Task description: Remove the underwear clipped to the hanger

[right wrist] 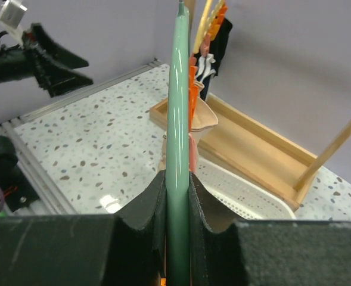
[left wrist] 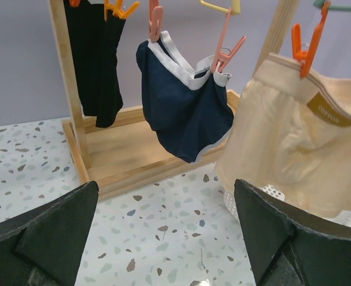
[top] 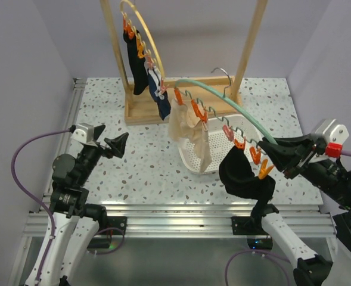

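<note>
A green hanger [top: 235, 102] slants across the middle of the table, and my right gripper [top: 272, 154] is shut on its arm [right wrist: 178, 119]. Orange and pink pegs hold a pale beige underwear [top: 190, 134] and a black one [top: 244, 176] to it. A yellow hanger [top: 148, 33] on the wooden rack carries another black underwear [top: 136, 65] and a navy one with white trim [top: 159, 95]. My left gripper [top: 118, 145] stands open at the left, high over the table and apart from everything. Its wrist view faces the navy underwear [left wrist: 184, 113] and the beige one [left wrist: 288, 155].
A white perforated basket [top: 242, 122] sits under the green hanger, in front of the wooden rack's base [top: 181, 110]. The rack's two uprights rise at the back. Purple walls close in left, right and behind. The metal rail runs along the near table edge.
</note>
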Robot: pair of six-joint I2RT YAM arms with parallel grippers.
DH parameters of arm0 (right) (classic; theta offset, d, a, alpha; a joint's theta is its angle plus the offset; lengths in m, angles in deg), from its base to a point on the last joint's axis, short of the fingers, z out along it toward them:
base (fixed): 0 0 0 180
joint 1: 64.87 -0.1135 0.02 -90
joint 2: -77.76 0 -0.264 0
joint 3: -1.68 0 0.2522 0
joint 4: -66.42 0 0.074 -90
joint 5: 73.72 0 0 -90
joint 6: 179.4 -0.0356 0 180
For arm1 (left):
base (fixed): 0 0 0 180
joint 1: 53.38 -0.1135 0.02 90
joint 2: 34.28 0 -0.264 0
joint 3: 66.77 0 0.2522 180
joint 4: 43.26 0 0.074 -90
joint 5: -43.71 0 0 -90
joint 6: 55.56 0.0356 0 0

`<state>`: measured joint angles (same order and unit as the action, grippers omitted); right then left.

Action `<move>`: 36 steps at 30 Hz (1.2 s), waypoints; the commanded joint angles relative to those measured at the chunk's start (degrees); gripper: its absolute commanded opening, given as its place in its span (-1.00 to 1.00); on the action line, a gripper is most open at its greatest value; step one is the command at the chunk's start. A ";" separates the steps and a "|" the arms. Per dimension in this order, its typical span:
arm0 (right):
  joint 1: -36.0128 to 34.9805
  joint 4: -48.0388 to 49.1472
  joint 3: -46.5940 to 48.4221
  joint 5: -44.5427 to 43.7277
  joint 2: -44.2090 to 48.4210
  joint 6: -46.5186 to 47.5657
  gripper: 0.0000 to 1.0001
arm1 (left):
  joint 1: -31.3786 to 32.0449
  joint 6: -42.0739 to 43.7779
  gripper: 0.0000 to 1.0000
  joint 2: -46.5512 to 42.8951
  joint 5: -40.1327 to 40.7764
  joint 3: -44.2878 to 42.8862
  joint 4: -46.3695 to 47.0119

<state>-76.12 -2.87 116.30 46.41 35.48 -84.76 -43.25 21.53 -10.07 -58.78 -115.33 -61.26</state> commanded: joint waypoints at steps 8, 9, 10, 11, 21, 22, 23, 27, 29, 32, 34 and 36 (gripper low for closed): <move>0.00 -0.38 -1.36 15.39 0.53 0.63 -1.00 | -0.46 0.07 1.00 -1.88 -2.98 -0.35 2.65; 0.08 0.59 -2.24 17.57 0.36 0.54 -1.00 | -0.46 -0.01 1.00 -2.14 -3.50 -0.35 2.65; 0.08 1.20 -4.07 18.90 0.18 0.45 -1.00 | -0.46 -0.10 1.00 -2.32 -3.85 -0.35 2.65; 0.00 2.52 -4.96 20.04 -0.08 0.02 -1.00 | -0.46 -0.10 1.00 -2.50 -4.20 -0.35 2.65; 0.08 12.45 -10.86 29.02 -4.03 -2.53 -1.00 | -0.46 -4.40 1.00 -2.67 -12.90 -1.14 1.94; 0.08 13.51 -10.95 30.06 -4.82 -3.75 -1.00 | -0.46 -4.93 1.00 -2.67 -13.61 -1.05 2.12; 0.00 15.52 -10.95 30.60 -5.35 -4.20 -1.00 | -0.46 -5.54 1.00 -2.33 -14.48 -0.97 2.47; 0.00 20.19 -11.39 31.66 -7.20 -7.45 -1.00 | -0.46 -9.58 1.00 -1.44 -17.74 -0.52 3.35; 0.00 23.25 -11.39 31.48 -8.25 -9.12 -1.00 | -0.46 -10.64 1.00 -1.35 -17.31 -0.35 3.26; 0.00 26.60 -11.65 31.22 -9.39 -10.97 -1.00 | -0.46 -12.31 1.00 -1.97 -13.63 -0.35 3.18; 0.08 27.84 -11.83 31.04 -10.45 -11.76 -1.00 | -0.55 -13.19 1.00 -2.06 -11.60 -1.05 2.30; 0.00 29.24 -12.35 31.39 -11.15 -12.11 -1.00 | -0.46 -13.81 1.00 -1.71 -9.22 -1.84 1.24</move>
<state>-76.10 16.91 103.91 76.18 24.88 -94.16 -43.25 10.78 -11.89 -71.48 -115.33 -60.97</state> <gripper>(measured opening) 0.168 0.997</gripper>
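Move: The beige underwear clipped to the far end of the green hanger hangs about 22 cm to the right of the open left hand, some 8 cm ahead of it and a little above; the navy underwear is about 25 cm ahead and 14 cm right of this hand. From the right hand, which holds the hanger's near end, the beige underwear is roughly 20 cm forward, 18 cm left and 16 cm lower. The black garment hangs some 5 cm forward, 6 cm left and 14 cm below the right hand. Still gripping the green hanger's near end, the right hand first eases back about 3 cm, then carries on left and forward, ending about 8 cm left and 4 cm forward, while it turns some 30 degrees counter-clockwise so that the far end with the beige underwear swings left towards the left hand, the hand dipping about 6 cm and then rising by half of that. The left hand stays wide open and shifts about 4 cm right and 3 cm back, turning some 15 degrees clockwise to face the coming cloth, and no clear touch between its fingers and the cloth can be seen. ##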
